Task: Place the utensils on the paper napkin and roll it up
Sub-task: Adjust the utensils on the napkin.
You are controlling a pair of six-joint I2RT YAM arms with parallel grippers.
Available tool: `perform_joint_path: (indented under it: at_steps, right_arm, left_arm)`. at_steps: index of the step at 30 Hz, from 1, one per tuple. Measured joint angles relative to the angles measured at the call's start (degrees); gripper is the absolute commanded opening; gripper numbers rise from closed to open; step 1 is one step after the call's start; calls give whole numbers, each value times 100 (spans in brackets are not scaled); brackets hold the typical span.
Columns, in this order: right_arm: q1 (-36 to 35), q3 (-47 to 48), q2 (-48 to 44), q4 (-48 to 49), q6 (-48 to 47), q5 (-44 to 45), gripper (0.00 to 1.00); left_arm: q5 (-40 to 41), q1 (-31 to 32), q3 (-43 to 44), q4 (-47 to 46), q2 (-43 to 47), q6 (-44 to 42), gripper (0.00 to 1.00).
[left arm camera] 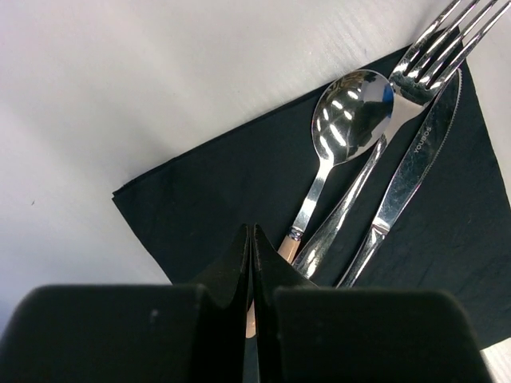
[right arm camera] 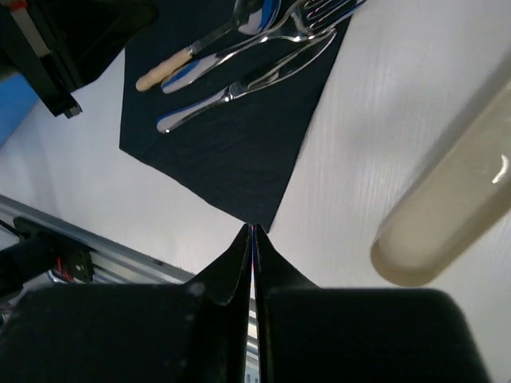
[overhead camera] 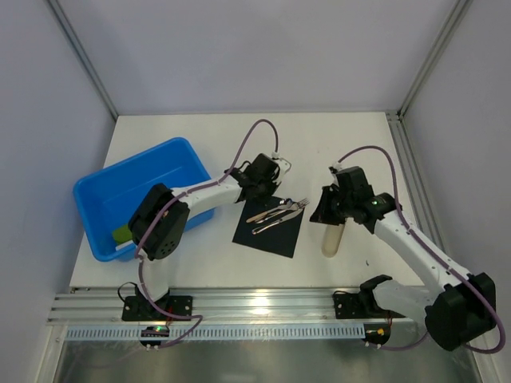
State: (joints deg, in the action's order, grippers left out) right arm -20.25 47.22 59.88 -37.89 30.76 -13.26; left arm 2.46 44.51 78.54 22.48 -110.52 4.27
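Note:
The black paper napkin [overhead camera: 270, 231] lies flat mid-table, also seen as the napkin [left arm camera: 215, 199] and the napkin [right arm camera: 231, 136]. The utensils [overhead camera: 278, 214] rest on it side by side: a spoon [left arm camera: 351, 112] with a beige handle end, a fork [left arm camera: 435, 48] and a knife [left arm camera: 419, 152]. My left gripper [overhead camera: 267, 185] [left arm camera: 253, 231] is shut, empty, just over the spoon's handle end, which its fingers partly hide. My right gripper [overhead camera: 323, 209] [right arm camera: 252, 228] is shut too. Its tips line up with the napkin's near corner; they do not touch it.
A long beige dish [overhead camera: 332, 238] [right arm camera: 447, 207] lies just right of the napkin, below my right gripper. A blue tub [overhead camera: 104, 195] stands at the left with something green inside. The metal rail [overhead camera: 255, 307] runs along the near edge.

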Motion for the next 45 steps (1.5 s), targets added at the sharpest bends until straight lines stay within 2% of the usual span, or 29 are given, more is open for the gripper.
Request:
perform_joint_path:
  at_steps: [5, 22, 34, 45]
  right_arm:
    - [-605, -94, 675, 409, 68, -90, 4]
    - [-938, -492, 1768, 1399, 323, -170, 4]
    - [-1005, -741, 2264, 1779, 518, -170, 4]
    - [-1005, -741, 2277, 1845, 540, -160, 4]
  left_arm:
    - [-57, 2, -52, -17, 0, 7, 0]
    - [-420, 2, -619, -170, 0, 289, 0]
    - [-422, 31, -723, -293, 55, 306, 0]
    - [-404, 55, -901, -343, 188, 326, 0]
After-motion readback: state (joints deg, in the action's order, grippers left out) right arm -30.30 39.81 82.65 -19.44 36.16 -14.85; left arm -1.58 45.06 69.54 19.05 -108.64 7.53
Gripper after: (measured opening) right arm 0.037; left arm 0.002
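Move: Below and just back from the left fingertips lies the spoon's handle, about 4 cm back, 3 cm left and 4 cm down; the fork's middle is some 4 cm back and 4 cm right, the knife's 6 cm back and 3 cm right. From the right hand, the napkin's right edge is roughly 4 cm left, 1 cm back and 12 cm down; the knife 11 cm left, 3 cm ahead; the beige tray 6 cm right, 2 cm back. Drawing back about 4 cm while sinking some 3 cm, the left hand, fingers still shut, brings its tips against the outer side of the spoon's handle and pushes it towards the knife. The right hand, also shut, swings left, then mostly drops, about 11 cm in all, tipping down some 15 degrees, and stops low at the napkin's right edge, where it seems to touch down. ##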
